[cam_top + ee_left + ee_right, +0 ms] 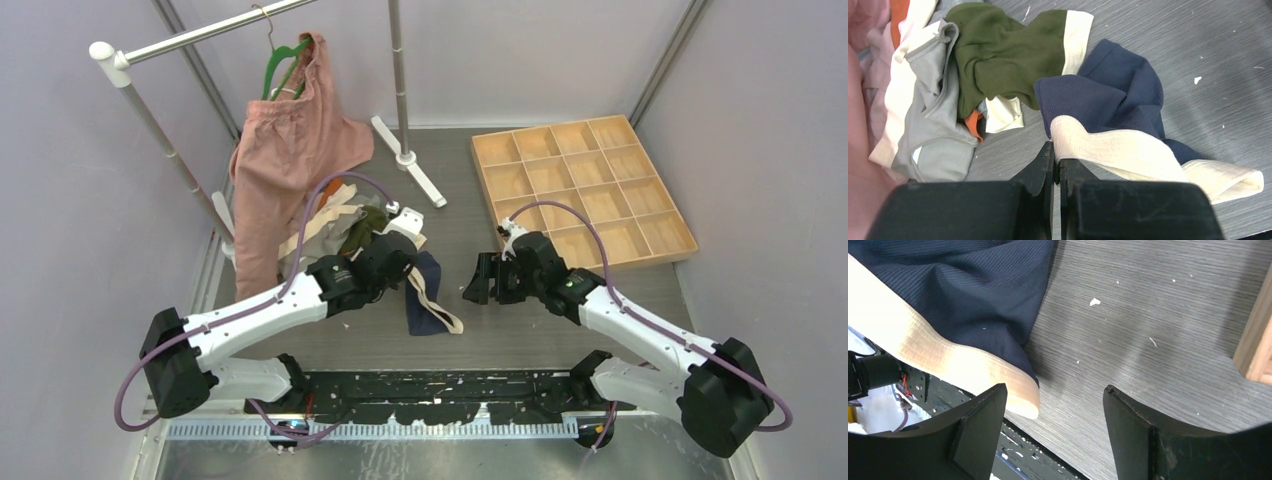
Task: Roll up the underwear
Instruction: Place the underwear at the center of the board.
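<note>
The navy underwear (425,290) with a cream waistband lies crumpled on the table between my two grippers. My left gripper (408,268) is shut, and in the left wrist view its tips (1057,150) pinch the edge of the cream waistband of the navy underwear (1118,90). Olive underwear (1003,55), grey underwear (935,125) and a bit of orange underwear (898,10) lie in a heap just beyond. My right gripper (480,285) stands open just right of the navy underwear (963,285). Bare table shows between its fingers (1055,390).
A wooden divided tray (665,185) sits at the back right; its corner (1258,340) shows in the right wrist view. A large pink garment (290,160) hangs on a green hanger (285,60) from a clothes rack (180,40), whose base (410,160) stands at the back left.
</note>
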Motion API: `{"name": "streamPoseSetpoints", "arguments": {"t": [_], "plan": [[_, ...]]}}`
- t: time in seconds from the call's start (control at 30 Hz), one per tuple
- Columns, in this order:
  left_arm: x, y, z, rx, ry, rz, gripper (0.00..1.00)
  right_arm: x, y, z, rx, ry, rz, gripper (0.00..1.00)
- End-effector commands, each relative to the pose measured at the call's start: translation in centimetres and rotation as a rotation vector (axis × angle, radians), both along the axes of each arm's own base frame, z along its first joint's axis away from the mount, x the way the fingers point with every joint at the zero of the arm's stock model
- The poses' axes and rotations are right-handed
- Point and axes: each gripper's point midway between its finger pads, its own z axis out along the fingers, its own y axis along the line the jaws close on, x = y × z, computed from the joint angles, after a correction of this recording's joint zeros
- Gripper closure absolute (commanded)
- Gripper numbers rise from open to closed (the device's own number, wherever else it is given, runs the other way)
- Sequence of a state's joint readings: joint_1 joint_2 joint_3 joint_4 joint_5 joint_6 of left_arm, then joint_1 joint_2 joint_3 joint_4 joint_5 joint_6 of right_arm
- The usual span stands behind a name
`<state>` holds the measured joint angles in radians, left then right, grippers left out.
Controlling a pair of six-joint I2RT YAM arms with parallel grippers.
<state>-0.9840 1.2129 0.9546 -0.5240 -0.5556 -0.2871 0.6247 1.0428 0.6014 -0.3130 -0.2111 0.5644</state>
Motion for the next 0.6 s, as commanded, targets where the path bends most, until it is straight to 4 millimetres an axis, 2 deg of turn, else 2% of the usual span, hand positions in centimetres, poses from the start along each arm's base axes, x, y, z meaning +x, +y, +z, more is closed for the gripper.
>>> {"name": "streamPoseSetpoints", "arguments": {"t": [0.0,0.17,0.27,0.37,0.4,0.47,0.53,0.57], "plan": [[0.6,0.8,1.3,-0.018,-0.022,0.060,0.99,1.0,1.9,1.4,0.081,-0.099,0.071,0.23],[1.6,2.1,1.3,-0.019,-0.010,0.121,0.99,-0.9,4.5,1.4,0.108,-0.170,0.193,0.23],[2.1,2.7,1.3,-0.018,-0.002,0.148,0.99,-2.2,5.6,1.1,0.052,-0.250,0.236,0.23],[2.3,2.8,1.4,-0.030,0.002,0.154,1.00,-2.1,5.3,0.5,0.000,-0.317,0.212,0.26],[2.3,2.7,1.3,-0.033,0.004,0.149,0.99,-1.8,5.6,0.9,0.016,-0.345,0.212,0.26],[2.3,2.7,1.3,-0.035,0.006,0.147,1.00,-1.1,5.5,0.4,-0.022,-0.366,0.207,0.26],[2.3,2.7,1.2,-0.034,0.005,0.147,0.99,-1.1,6.0,-0.3,-0.056,-0.357,0.245,0.25],[2.4,2.7,1.2,-0.032,0.006,0.147,0.99,-1.7,6.7,-0.5,-0.045,-0.341,0.297,0.22]]}}
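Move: The left hand already holds the navy underwear by one end. Its middle hangs about 4 cm to that hand's right, 3 cm back and 6 cm below; the green underwear lies about 10 cm ahead, 5 cm left and 11 cm below. From the open right hand, the navy underwear's middle is about 8 cm left, 2 cm back and 2 cm up, and the wooden tray's is some 21 cm ahead, 23 cm right and 5 cm below. Keeping its pinch on the navy underwear, the left hand carries it about 3 cm left and 2 cm forward. The right hand, open and touching nothing, follows the loose cream corner: some 5 cm left, swinging back about 4 cm before easing forward by 1, sinking slightly, turning about 15 degrees counter-clockwise while its fingertips tip up. ##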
